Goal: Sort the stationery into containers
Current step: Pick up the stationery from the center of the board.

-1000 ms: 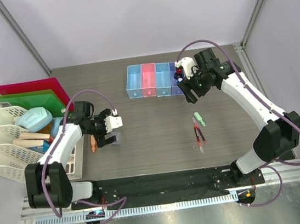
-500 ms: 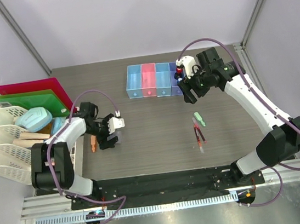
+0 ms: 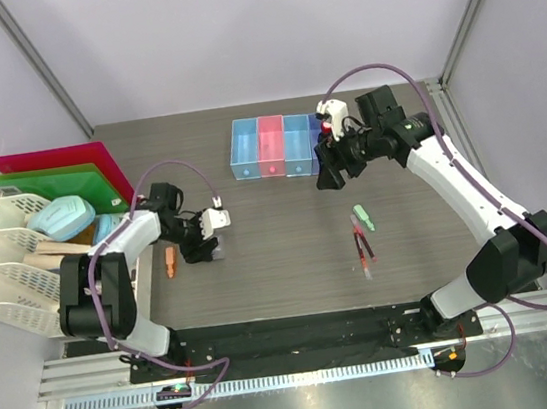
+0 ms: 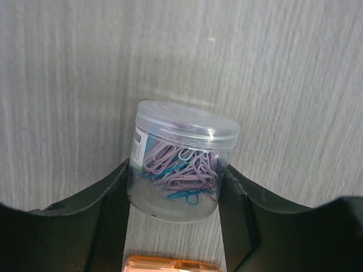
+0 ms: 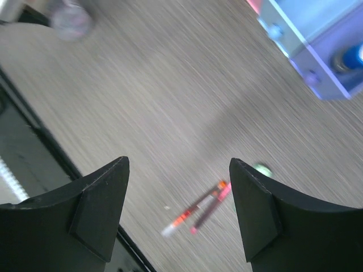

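Note:
My left gripper (image 3: 205, 246) is shut on a clear round tub of purple and blue paper clips (image 4: 180, 161), one finger against each side, low over the table. The orange marker (image 3: 170, 262) lies just left of it and shows under the jaws in the left wrist view (image 4: 173, 264). My right gripper (image 3: 328, 174) is open and empty, in front of the purple end of the four joined boxes (image 3: 271, 147). A blue-capped bottle (image 5: 353, 56) stands in the purple box (image 5: 326, 85). The red-and-black pens (image 3: 362, 248) and the green marker (image 3: 362, 217) lie on the table right of centre.
White mesh trays (image 3: 5, 270) holding pale blue objects stand at the left edge, with red and green folders (image 3: 58, 177) behind them. The black base rail (image 3: 291, 333) runs along the near edge.
My right gripper has swung left and turned, from beside the purple box to in front of it. My left gripper has shifted slightly and now grips the tub.

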Motion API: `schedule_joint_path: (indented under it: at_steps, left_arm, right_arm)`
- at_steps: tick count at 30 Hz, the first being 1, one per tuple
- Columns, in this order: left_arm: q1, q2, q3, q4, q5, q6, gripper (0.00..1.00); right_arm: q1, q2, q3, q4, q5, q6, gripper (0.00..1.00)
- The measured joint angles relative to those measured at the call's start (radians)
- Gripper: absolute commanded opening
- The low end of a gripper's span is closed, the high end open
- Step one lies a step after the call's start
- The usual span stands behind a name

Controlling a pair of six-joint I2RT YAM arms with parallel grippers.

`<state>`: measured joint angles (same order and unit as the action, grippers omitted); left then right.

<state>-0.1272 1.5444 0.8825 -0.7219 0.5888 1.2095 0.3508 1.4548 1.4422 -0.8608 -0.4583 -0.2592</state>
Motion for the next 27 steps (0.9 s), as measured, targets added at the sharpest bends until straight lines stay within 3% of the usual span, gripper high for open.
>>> schedule_joint_path:
  at_steps: [4,11,18,27]
  left_arm:
    - [-0.004,-0.027,0.002,0.063,0.025,-0.082,0.12]
    - [-0.048,-0.202,-0.001,0.325,0.086,-0.364,0.08]
    - [-0.121,-0.345,-0.027,0.615,0.130,-0.644,0.07]
    - [-0.217,-0.372,-0.048,0.706,0.145,-0.766,0.07]
  right_arm:
    - [0.001,0.030,-0.005,0.085,-0.126,0.086,0.77]
    - [0.001,0.175,0.008,0.249,-0.332,0.261,0.79]
    - [0.008,0.224,0.007,0.498,-0.423,0.470,0.81]
    - [0.139,0.296,0.047,0.661,-0.455,0.589,0.81]
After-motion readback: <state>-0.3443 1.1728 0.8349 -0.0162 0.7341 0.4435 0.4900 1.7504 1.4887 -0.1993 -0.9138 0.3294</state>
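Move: Still on the board in the left fingers' grip, the paper-clip jar is to go to the right gripper, about 31 cm to the left hand's right, 5 cm farther out and 19 cm higher. The tray's left blue bin lies some 21 cm ahead and 11 cm right of the left hand, the orange marker 10 cm left and 2 cm back. From the right hand the jar lies 31 cm left, 5 cm back, 19 cm below; the green highlighter is 21 cm below, 4 cm right, 3 cm back. Keeping its pinch on the jar, the left hand lifts it off the board, some 19 cm up and 12 cm right, forward at first then easing back, its fingers swinging up about 35 degrees to point right. The empty right hand reaches about 16 cm left to meet it, rising slightly and rolling its open fingers towards level around the jar's upper side, without closing. ##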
